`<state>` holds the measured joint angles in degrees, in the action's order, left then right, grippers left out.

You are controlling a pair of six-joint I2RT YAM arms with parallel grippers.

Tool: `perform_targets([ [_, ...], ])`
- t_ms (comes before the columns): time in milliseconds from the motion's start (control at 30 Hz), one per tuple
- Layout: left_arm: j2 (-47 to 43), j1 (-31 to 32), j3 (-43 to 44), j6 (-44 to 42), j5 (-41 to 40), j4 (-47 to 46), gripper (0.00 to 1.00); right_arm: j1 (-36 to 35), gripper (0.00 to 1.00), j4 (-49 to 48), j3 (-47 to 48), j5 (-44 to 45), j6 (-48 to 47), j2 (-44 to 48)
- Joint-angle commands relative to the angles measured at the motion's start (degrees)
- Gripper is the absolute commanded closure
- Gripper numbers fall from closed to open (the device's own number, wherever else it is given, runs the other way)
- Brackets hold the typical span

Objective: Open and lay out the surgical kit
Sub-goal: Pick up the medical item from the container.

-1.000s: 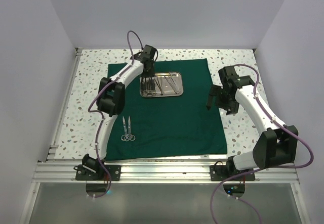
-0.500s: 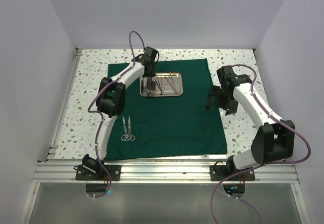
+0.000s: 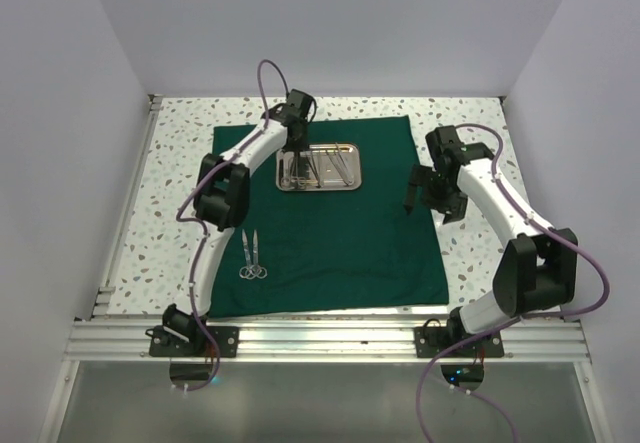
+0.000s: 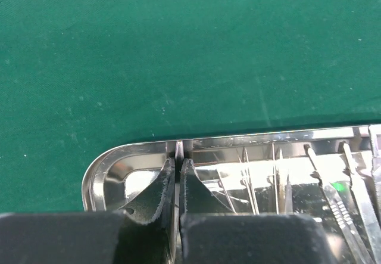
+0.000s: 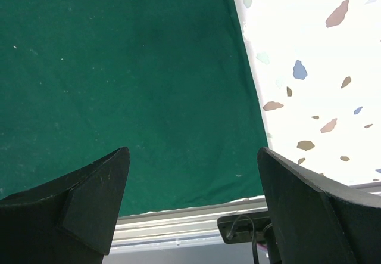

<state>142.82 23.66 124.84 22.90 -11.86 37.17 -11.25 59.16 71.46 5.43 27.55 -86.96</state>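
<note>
The dark green cloth wrap [image 3: 340, 243] lies spread flat on the table. On its far middle sits the steel tray [image 3: 355, 169], holding several slim silver instruments [image 3: 325, 166]. My left gripper [image 3: 292, 159] reaches down into the tray's left end. In the left wrist view the left gripper [image 4: 177, 162] is shut on a thin silver instrument, beside the tray's curved rim [image 4: 107, 161] and other instruments [image 4: 333, 198]. Two silver scissors [image 3: 252, 259] lie on the cloth's near left. My right gripper [image 3: 412, 203] hovers open over the cloth's right edge [image 5: 119, 67], and the right gripper [image 5: 193, 151] holds nothing.
Speckled white tabletop [image 3: 170, 193] borders the cloth on the left, far and right sides [image 5: 309, 67]. An aluminium rail [image 3: 330, 335] carrying the arm bases runs along the near edge. White walls enclose the left, back and right.
My left gripper has closed inside the tray's left end onto a thin instrument. The right arm has shifted slightly farther back, its gripper still open.
</note>
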Motion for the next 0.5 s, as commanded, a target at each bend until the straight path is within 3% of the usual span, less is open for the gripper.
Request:
perform_targets([
  [0, 0.18, -0.46, 5.67, -0.66, 1.66, 4.66, 1.00, -0.27, 0.07, -1.23, 2.54, -0.33, -0.92, -0.49],
  [233, -9.56, -0.63, 4.20, 0.66, 0.26, 6.07, 1.00, -0.27, 0.07, -3.17, 2.81, -1.83, -1.27, -1.55],
  [333, -16.05, -0.63, -2.73, 1.71, -0.62, 5.46, 1.00, -0.18, 0.07, -4.22, 2.81, -2.62, -1.36, -2.25],
  [467, -26.52, 0.07, -22.28, 2.77, -1.93, 1.95, 1.00, -0.18, 0.07, -5.19, 2.98, -3.76, -1.71, -3.04],
])
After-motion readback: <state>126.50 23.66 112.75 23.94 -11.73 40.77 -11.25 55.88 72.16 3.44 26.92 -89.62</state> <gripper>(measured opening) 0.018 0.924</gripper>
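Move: The instrument my left hand already grips comes out of the tray towards the two pairs of scissors laid on the green cloth, roughly 28 cm back and 11 cm to the left, about a centimetre lower. The tray's middle is some 5 cm back and 7 cm right of my fingers; the nearest instruments left in it stand about 6 cm right and 5 cm back. From my right hand the laid scissors are some 45 cm left, 4 cm back and 11 cm below. My left hand keeps its fingers shut on the far end of the slender instrument and lifts it out of the tray, first straight up, then sweeping back as it keeps rising, faster towards the end: about 7 cm up, 5 cm back and a couple of centimetres left. The wrist hardly turns. ##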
